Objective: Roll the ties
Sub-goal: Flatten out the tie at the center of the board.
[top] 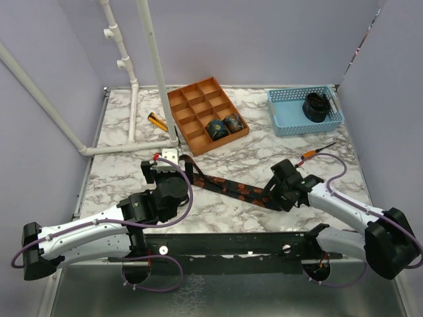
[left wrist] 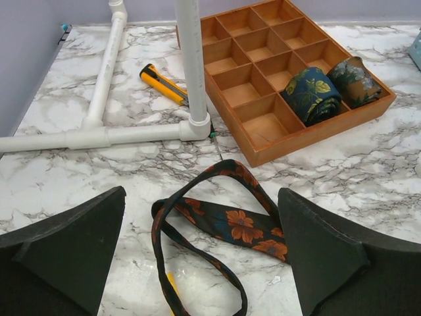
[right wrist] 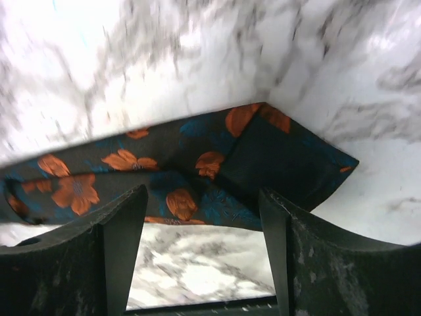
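A dark tie (top: pixel 231 188) with orange flowers lies stretched across the marble table between my two grippers. Its narrow end (left wrist: pixel 247 227) is looped on the table just beyond my left gripper (left wrist: pixel 200 197), which stands wide open around nothing. In the right wrist view the wide end (right wrist: pixel 184 164) is folded over itself just past my right gripper (right wrist: pixel 202 194). That gripper is open, with part of the tie between its fingers. Two rolled ties (top: pixel 216 128) (left wrist: pixel 312 95) sit side by side in the wooden tray. A black coil (top: pixel 316 105) rests in the blue basket.
The wooden compartment tray (top: pixel 192 109) stands at the back centre and the blue basket (top: pixel 284 119) at the back right. A white pipe frame (top: pixel 132 142) rises at the back left, with a yellow utility knife (top: pixel 157 121) beside it. An orange-handled screwdriver (top: pixel 316 152) lies near my right arm.
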Available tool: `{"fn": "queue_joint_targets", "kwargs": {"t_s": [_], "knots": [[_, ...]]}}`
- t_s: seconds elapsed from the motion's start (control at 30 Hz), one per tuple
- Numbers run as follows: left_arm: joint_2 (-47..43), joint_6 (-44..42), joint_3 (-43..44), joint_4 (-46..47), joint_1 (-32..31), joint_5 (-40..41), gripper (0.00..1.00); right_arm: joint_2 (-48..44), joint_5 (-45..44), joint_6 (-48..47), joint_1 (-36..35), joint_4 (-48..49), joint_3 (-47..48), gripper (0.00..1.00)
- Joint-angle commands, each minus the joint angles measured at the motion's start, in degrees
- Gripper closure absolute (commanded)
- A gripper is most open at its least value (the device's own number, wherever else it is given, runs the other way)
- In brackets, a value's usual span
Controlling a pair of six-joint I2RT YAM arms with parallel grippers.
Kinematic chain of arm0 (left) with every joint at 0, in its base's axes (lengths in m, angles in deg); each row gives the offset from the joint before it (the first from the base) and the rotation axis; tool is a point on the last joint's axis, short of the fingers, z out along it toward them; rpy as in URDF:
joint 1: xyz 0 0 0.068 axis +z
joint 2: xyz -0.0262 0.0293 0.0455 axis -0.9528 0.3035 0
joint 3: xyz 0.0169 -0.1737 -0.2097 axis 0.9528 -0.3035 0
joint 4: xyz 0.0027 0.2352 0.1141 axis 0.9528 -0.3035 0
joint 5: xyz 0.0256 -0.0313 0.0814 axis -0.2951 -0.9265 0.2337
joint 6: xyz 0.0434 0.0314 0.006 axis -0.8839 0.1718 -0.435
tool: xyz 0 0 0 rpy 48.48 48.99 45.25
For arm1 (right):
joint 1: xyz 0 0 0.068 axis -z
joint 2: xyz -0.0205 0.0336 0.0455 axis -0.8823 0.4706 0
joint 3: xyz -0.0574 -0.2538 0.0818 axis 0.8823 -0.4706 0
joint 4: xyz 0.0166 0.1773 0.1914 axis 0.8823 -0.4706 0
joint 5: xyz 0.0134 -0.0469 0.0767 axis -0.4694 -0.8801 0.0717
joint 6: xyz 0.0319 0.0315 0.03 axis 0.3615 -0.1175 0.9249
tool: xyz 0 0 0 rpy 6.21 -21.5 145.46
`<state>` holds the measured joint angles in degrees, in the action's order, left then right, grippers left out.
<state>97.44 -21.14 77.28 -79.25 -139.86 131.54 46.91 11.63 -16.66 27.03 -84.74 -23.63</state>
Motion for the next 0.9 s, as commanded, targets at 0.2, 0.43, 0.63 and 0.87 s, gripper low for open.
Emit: {"fn": "queue_joint_targets", "kwargs": {"t_s": [0.2, 0.43, 0.63, 0.87], "knots": [[-2.47, -2.76, 0.36, 3.79, -0.24, -1.73, 0.01, 14.97, -4.91, -15.10, 17.31, -4.63, 9.80, 0.26], [-3.41, -2.92, -0.94, 5.63, -0.21, -3.75, 0.01, 23.36, -11.62, -26.44, 35.33, -8.06, 16.86, 0.27], [-4.10, -1.19, -2.20, 5.62, -0.24, -8.27, 0.01, 21.72, -15.58, -28.94, 44.77, -10.01, 20.41, 0.26], [-3.25, -2.11, -1.00, 5.76, -0.23, -8.29, 0.01, 2.27, -4.26, -30.97, 34.75, -5.55, 22.23, 0.29]]}}
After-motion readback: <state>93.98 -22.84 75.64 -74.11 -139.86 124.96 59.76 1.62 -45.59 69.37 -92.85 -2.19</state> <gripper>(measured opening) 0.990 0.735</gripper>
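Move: The tie's wide end lies at the right fingertips, its middle about 3 cm to their right and 1 cm below. The screwdriver is some 16 cm ahead of the right hand and 14 to its right; the blue basket is roughly 33 cm ahead and 11 right. From the raised left hand, the wide end is about 44 cm right, 4 back and 22 below. Open right fingers drag the tie's wide end about 20 cm right and 8 forward, then lift off. ##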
